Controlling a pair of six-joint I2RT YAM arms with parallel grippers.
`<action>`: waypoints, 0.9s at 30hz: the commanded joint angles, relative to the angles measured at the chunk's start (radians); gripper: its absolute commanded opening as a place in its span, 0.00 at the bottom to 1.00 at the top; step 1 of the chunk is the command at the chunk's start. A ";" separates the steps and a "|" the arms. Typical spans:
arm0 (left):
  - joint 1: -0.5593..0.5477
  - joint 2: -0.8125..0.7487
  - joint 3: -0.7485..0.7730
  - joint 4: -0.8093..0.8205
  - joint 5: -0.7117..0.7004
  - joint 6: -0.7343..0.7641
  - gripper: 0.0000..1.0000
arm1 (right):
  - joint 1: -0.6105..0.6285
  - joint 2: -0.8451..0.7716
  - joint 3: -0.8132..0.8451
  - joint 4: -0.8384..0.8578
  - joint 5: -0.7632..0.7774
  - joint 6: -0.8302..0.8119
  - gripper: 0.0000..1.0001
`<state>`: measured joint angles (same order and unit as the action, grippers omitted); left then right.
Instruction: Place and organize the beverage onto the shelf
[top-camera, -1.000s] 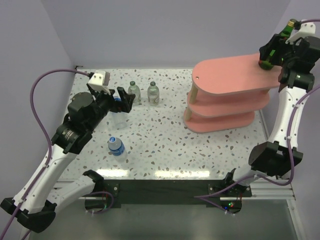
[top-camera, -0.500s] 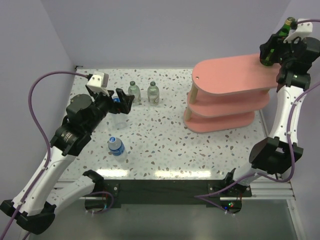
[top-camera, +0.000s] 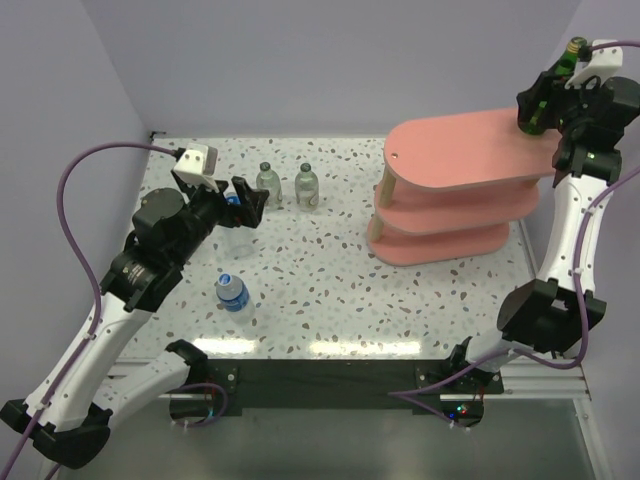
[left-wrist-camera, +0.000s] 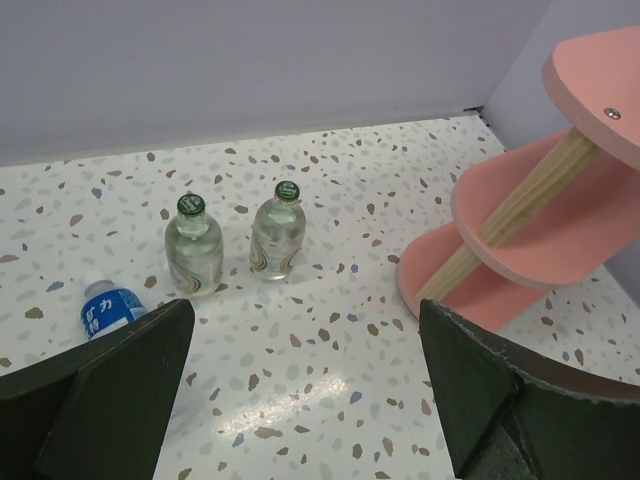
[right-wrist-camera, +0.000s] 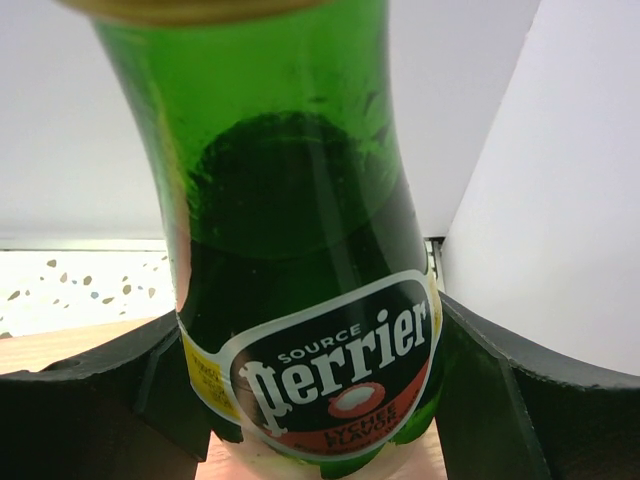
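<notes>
My right gripper (top-camera: 538, 108) is shut on a dark green glass bottle (top-camera: 571, 58) with a gold cap, holding it upright at the far right end of the pink shelf's (top-camera: 450, 150) top board. In the right wrist view the bottle (right-wrist-camera: 290, 200) fills the gap between the fingers (right-wrist-camera: 90, 400); I cannot tell whether its base touches the board. My left gripper (top-camera: 240, 200) hangs open over the table. Before it stand two clear green-capped bottles (left-wrist-camera: 193, 250) (left-wrist-camera: 277, 235). A blue-label bottle (left-wrist-camera: 108, 310) stands by its left finger. Another blue-label bottle (top-camera: 232, 292) stands nearer the front.
The shelf's lower boards (left-wrist-camera: 530, 215) and a wooden post (left-wrist-camera: 520, 215) sit to the right of the left gripper. Lilac walls (top-camera: 300, 60) close the back and both sides. The speckled tabletop (top-camera: 320, 280) stretches between the bottles and the shelf.
The right gripper has shifted slightly with the green bottle still in it. The left arm has barely moved and stays open.
</notes>
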<state>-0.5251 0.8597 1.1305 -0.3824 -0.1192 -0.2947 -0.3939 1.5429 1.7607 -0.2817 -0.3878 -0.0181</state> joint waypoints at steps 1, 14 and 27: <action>-0.003 -0.010 -0.005 0.045 0.000 -0.001 1.00 | -0.002 -0.055 0.008 0.023 -0.017 -0.005 0.33; -0.003 -0.011 -0.003 0.048 0.006 -0.004 1.00 | -0.002 -0.078 -0.015 0.024 0.027 0.004 0.85; -0.003 -0.019 0.005 0.046 0.010 -0.004 1.00 | -0.003 -0.138 -0.040 0.009 0.113 0.007 0.99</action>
<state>-0.5251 0.8574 1.1305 -0.3824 -0.1162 -0.2951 -0.3939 1.4738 1.7344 -0.2909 -0.3241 -0.0113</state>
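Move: The right hand still grips the green bottle, whose middle is about 2 cm above the hand point, at the right end of the shelf's top board. That board's middle lies some 11 cm left, 4 cm back and 7 cm below; the middle board's is below it, some 22 cm under the hand and likewise 11 cm left, 4 cm back. From the left hand the green bottle is roughly 58 cm right, 20 cm ahead and 8 cm higher. The right fingers let go of the green bottle's lower body, opening from their grip to wide so that a pad comes free on each side. The hand eases back about 2 cm towards the base and, once the fingers begin to part, also rises some 1.5 cm, staying nearly level beside the bottle. ##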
